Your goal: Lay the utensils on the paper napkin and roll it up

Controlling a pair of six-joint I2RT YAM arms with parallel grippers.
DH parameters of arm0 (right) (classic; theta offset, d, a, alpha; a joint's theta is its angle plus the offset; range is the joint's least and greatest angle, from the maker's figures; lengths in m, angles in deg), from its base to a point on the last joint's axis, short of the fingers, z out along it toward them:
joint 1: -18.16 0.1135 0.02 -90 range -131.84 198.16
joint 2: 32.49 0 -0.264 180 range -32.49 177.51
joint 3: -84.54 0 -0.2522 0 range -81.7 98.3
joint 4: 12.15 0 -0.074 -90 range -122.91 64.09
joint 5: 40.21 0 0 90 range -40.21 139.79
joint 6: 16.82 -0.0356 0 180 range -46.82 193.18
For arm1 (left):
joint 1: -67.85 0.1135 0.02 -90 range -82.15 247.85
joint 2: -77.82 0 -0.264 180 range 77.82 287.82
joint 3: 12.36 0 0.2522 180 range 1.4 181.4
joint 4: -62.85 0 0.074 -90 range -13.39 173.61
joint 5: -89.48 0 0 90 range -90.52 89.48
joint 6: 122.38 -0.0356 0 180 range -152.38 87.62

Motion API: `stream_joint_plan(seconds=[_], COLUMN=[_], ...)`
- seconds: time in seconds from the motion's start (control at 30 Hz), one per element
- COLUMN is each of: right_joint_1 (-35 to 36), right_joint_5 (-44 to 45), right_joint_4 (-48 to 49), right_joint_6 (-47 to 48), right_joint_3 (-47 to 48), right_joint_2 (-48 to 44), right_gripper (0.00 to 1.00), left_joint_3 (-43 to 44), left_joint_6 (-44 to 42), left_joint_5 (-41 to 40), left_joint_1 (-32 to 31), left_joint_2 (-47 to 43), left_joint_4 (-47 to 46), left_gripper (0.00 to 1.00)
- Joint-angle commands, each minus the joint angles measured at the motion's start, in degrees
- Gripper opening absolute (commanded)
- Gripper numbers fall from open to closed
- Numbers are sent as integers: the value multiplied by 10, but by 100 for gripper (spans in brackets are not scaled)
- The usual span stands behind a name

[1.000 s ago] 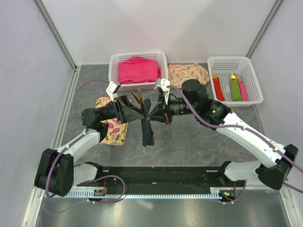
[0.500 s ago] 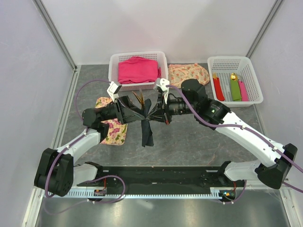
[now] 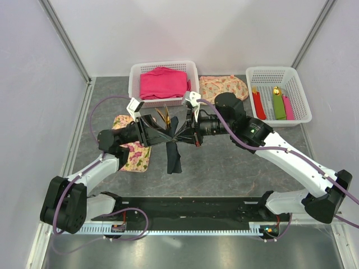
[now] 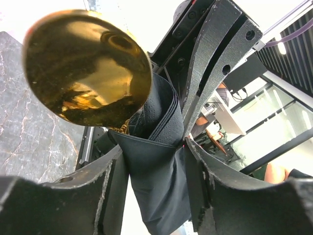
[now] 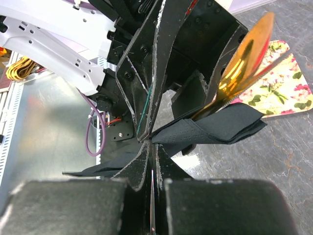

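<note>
Both grippers meet in mid-air over the table's middle. The paper napkin (image 3: 174, 157) is a black sheet bunched between them, its tail hanging down. Gold heads of the utensils (image 3: 163, 115) stick out of it toward the back. My left gripper (image 3: 161, 134) has its fingers closed around the bundle; up close the napkin (image 4: 156, 171) spans from one pad to the other, with a gold spoon bowl (image 4: 88, 68) above. My right gripper (image 3: 180, 134) is shut on a thin edge of the napkin (image 5: 215, 129), beside a gold utensil head (image 5: 244, 58).
A floral mat (image 3: 134, 154) lies on the table under the left arm. At the back stand a white basket (image 3: 136, 75) holding a pink cloth, a floral cloth (image 3: 223, 87), and a right-hand basket (image 3: 277, 75) with red, green and pink rolls.
The two grippers stay pressed together in the same spot. The gold utensil heads have barely moved, and the napkin's hanging tail has swung a little.
</note>
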Motion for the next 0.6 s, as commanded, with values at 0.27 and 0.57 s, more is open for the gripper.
stream_joint_plan(seconds=[0.27,0.57], right_joint_1=[1,1], right_joint_5=[22,51], right_joint_4=[32,28], right_joint_6=[10,14], right_joint_3=[5,-11], right_joint_2=[-21,-25], right_gripper=[0,0], left_joint_3=[2,7], left_joint_6=[31,46], left_joint_5=[-17,-26], left_joint_1=[7,8], left_joint_2=[-13,-23], left_joint_4=[-201,-201], left_gripper=[39,21])
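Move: The napkin roll, with the golden spoon and other utensils in it, lies between the left hand's half-open fingers, about 1 cm to the right of that hand's point. From the same hand the utensil heads stick out roughly 5 cm ahead, 2 cm left and 4 cm above, and the floral mat lies about 5 cm ahead, 15 cm left and 30 cm below. For the right hand, which pinches the napkin, the roll lies about 2 cm to its left, level and neither ahead nor back. The left hand stays almost in place, rising only about half a centimetre, while its fingers close on the rolled napkin from roughly half open to a quarter open, squeezing the folds around the utensils. The right hand, fingers still shut on the napkin opposite, eases about 1 cm forward and turns a few degrees clockwise, keeping its pinch at the roll. ##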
